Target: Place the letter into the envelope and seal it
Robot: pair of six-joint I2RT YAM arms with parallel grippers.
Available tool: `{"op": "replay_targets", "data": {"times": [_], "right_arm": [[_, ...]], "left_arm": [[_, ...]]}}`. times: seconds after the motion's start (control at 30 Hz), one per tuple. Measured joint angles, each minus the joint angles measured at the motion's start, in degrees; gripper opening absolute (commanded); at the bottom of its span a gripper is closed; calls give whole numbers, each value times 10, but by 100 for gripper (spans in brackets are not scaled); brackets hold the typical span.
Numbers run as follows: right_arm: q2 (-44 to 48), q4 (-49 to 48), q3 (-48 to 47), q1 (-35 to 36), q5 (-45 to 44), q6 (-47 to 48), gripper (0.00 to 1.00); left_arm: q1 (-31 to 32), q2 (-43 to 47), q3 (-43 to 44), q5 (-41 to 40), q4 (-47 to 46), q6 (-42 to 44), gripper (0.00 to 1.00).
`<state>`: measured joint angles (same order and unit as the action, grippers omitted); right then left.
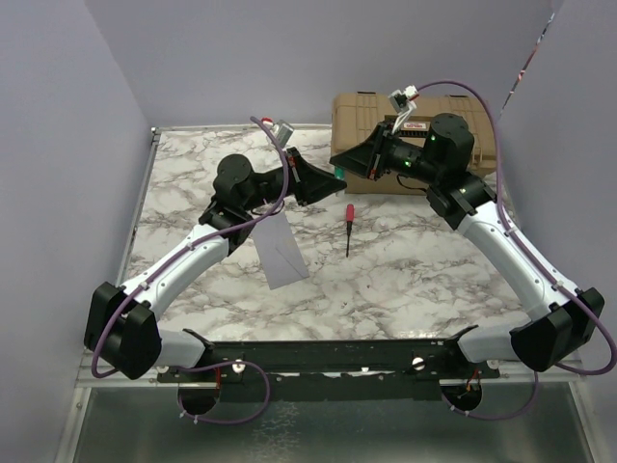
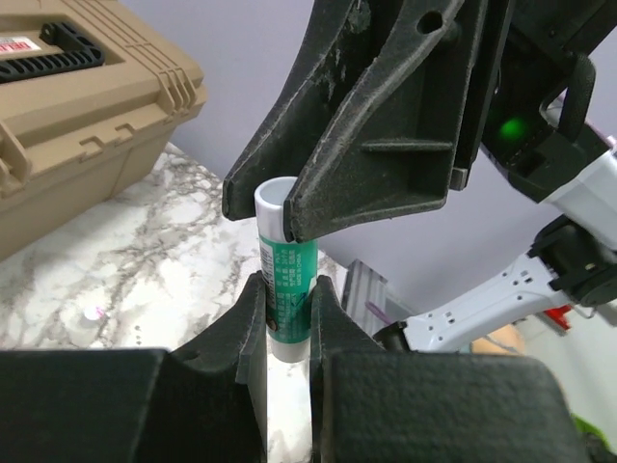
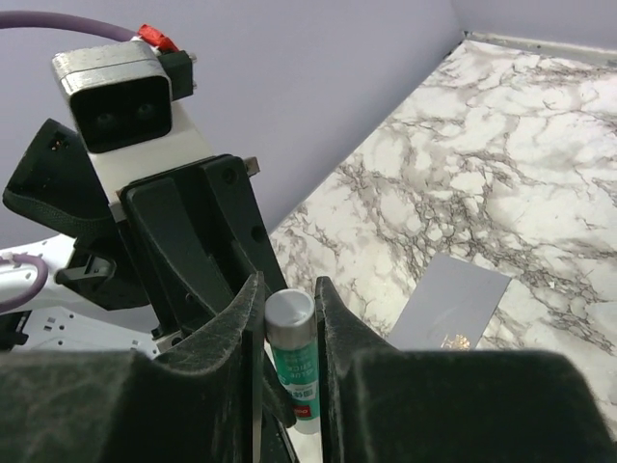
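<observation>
A green glue stick (image 1: 338,176) hangs in the air above the table's back middle, held between both grippers. My left gripper (image 1: 331,179) is shut on the stick's lower body (image 2: 289,280), its fingers (image 2: 249,318) pressing both sides. From the other side my right gripper (image 1: 341,166) is shut around the stick's grey capped end (image 3: 290,311), with both fingers (image 3: 333,309) against it. The grey envelope (image 1: 282,253) lies flat on the marble below the left arm and also shows in the right wrist view (image 3: 453,304). The letter is out of view.
A red-handled screwdriver (image 1: 349,227) lies on the marble near the middle. A big tan hard case (image 1: 415,135) stands at the back right, behind the right arm, and shows at the left in the left wrist view (image 2: 77,106). Purple walls enclose the table.
</observation>
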<state>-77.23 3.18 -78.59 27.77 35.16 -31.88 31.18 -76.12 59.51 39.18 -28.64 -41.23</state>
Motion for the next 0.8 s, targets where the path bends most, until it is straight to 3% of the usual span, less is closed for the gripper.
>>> {"op": "replay_targets", "data": {"times": [0.1,0.23,0.7,0.8], "right_arm": [[0,-1,0,0,4,5,8],[0,-3,0,0,16,4,7],[-26,-41,8,-1,41,-14,6],[-33,-55,13,-1,50,-27,6]], "left_arm": [[-3,-1,1,0,-1,-18,37],[-13,-2,8,-1,-3,-39,43],[-50,-27,14,45,-17,-78,44],[-52,-32,14,55,-17,-78,38]]}}
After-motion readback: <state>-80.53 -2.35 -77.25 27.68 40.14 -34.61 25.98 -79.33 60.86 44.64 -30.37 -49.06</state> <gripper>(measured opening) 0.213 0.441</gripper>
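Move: The glue stick is still pinched by both hands, its middle about 1 cm above the left hand point and some 3 cm below the right one. From the right hand, the grey envelope lies about 8 cm ahead, 13 cm left and 37 cm below. The red screwdriver lies roughly 13 cm ahead of the right hand, 3 cm to its right and 38 cm below. Left fingers let go of the glue stick, easing 2 cm forward and left; right keeps its pinch, dipping leftward. ##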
